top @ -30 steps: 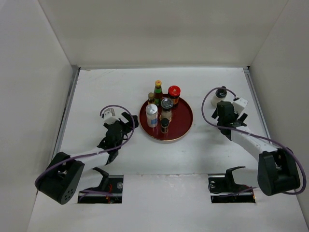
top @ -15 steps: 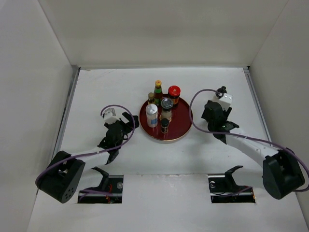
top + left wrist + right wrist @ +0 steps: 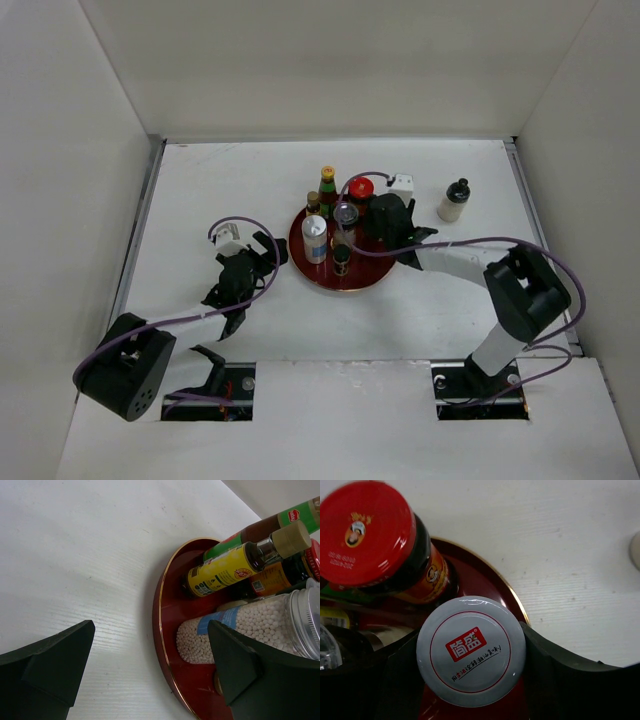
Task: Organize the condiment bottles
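Observation:
A round dark-red tray (image 3: 375, 268) holds several condiment bottles: a green yellow-capped bottle (image 3: 327, 189), a red-capped jar (image 3: 360, 189), a silver-capped jar (image 3: 346, 214), a white blue-labelled bottle (image 3: 315, 239) and a small dark bottle (image 3: 341, 260). My right gripper (image 3: 385, 222) is over the tray's right part. In the right wrist view it (image 3: 468, 651) is shut on a grey-capped jar (image 3: 471, 650), just inside the tray rim (image 3: 512, 601) beside the red-capped jar (image 3: 367, 535). My left gripper (image 3: 266, 250) is open and empty at the tray's left rim (image 3: 159, 620).
A pale black-capped bottle (image 3: 454, 201) stands alone on the table right of the tray. White walls close in the table on three sides. The arm bases and purple cables sit at the near edge.
My right gripper has swung left from beside the black-capped bottle to over the tray's right side. That bottle stays on the table. The left arm has not moved.

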Robot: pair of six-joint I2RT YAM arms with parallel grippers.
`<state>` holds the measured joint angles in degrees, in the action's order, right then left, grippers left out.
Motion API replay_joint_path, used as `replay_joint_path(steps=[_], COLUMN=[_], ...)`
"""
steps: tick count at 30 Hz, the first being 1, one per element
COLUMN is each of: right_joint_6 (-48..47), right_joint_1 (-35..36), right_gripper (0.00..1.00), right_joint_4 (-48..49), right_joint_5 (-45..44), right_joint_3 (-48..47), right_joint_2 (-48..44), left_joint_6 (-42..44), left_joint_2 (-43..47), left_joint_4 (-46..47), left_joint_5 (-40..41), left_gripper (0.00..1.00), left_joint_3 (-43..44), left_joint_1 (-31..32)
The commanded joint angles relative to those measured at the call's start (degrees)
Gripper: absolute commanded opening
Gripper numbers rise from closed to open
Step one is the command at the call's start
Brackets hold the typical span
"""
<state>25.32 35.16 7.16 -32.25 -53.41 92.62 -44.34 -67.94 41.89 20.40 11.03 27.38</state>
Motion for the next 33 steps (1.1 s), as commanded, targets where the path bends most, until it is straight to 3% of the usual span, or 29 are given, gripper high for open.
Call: replay_joint_path(steps=[1,6,10,12,17,23,28,33], right_joint_6=[-0.6,-1.0,-1.2,-1.1,-0.9,-1.3,-3.2,-3.8], right_joint_1=[0.5,0.9,1.1,1.1,-2.2,-17.2,-26.5,-30.2], right_gripper=[0.56,0.67,0.90,0.95,0.98,1.00,1.00,1.00], right_joint_4=[6.7,6.6,5.9,4.5,1.7,0.8,-1.1,-1.0], right_joint_5=[0.0,-1.7,-2.4,-1.9,-2.6,-4.6,1.4,5.8], right_joint_3=[-5.0,-5.1,-3.7,-2.8,2.5,6.5,1.4,-3.7], right_joint_2=[1.4,2.9,0.5,-2.0,-11.2,-16.9,-10.5,-3.6], left_joint_6=[-0.4,-0.4,-0.4,-0.4,-0.5,-0.5,-0.5,-0.5], left_joint_2=[0.9,0.4,0.7,0.1,1.1,0.7,0.2,-0.1], left_joint_4=[3.4,3.4,3.4,3.4,3.4,3.4,3.4,3.4], left_joint_5=[-0.6,-0.6,-0.5,-0.6,-0.5,-0.7,-0.9,-0.8], left_gripper=[1.00,1.00,1.00,1.00,1.00,1.00,1.00,1.00], left_joint_3=[1.5,1.6,1.5,1.7,1.5,1.6,1.8,1.9], left_joint_1=[-0.4,-0.4,-0.3,-0.4,-0.4,-0.3,-0.3,-0.3])
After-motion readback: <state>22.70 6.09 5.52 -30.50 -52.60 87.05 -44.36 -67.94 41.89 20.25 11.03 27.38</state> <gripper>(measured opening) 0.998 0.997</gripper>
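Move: The right hand holds the white-lidded jar just above a free spot in the tray's right side, the tray floor about 7 cm below the hand. The red-lidded jar stands some 6 cm ahead and 5 cm left, the grey-lidded shaker level and 9 cm left. Out on the table, the black-capped bottle is about 7 cm ahead and 19 cm right. From the left hand, the free spot is roughly 5 cm ahead and 28 cm right. Down some 3 cm goes the right hand, setting the white-lidded jar in the tray beside the red-lidded jar and spreading its fingers to let go. It rises about 10 cm clear, sweeps roughly 22 cm right with the wrist turning some 25 degrees clockwise, then sinks 5 cm, edging forward towards the black-capped bottle, fingers wide open. ##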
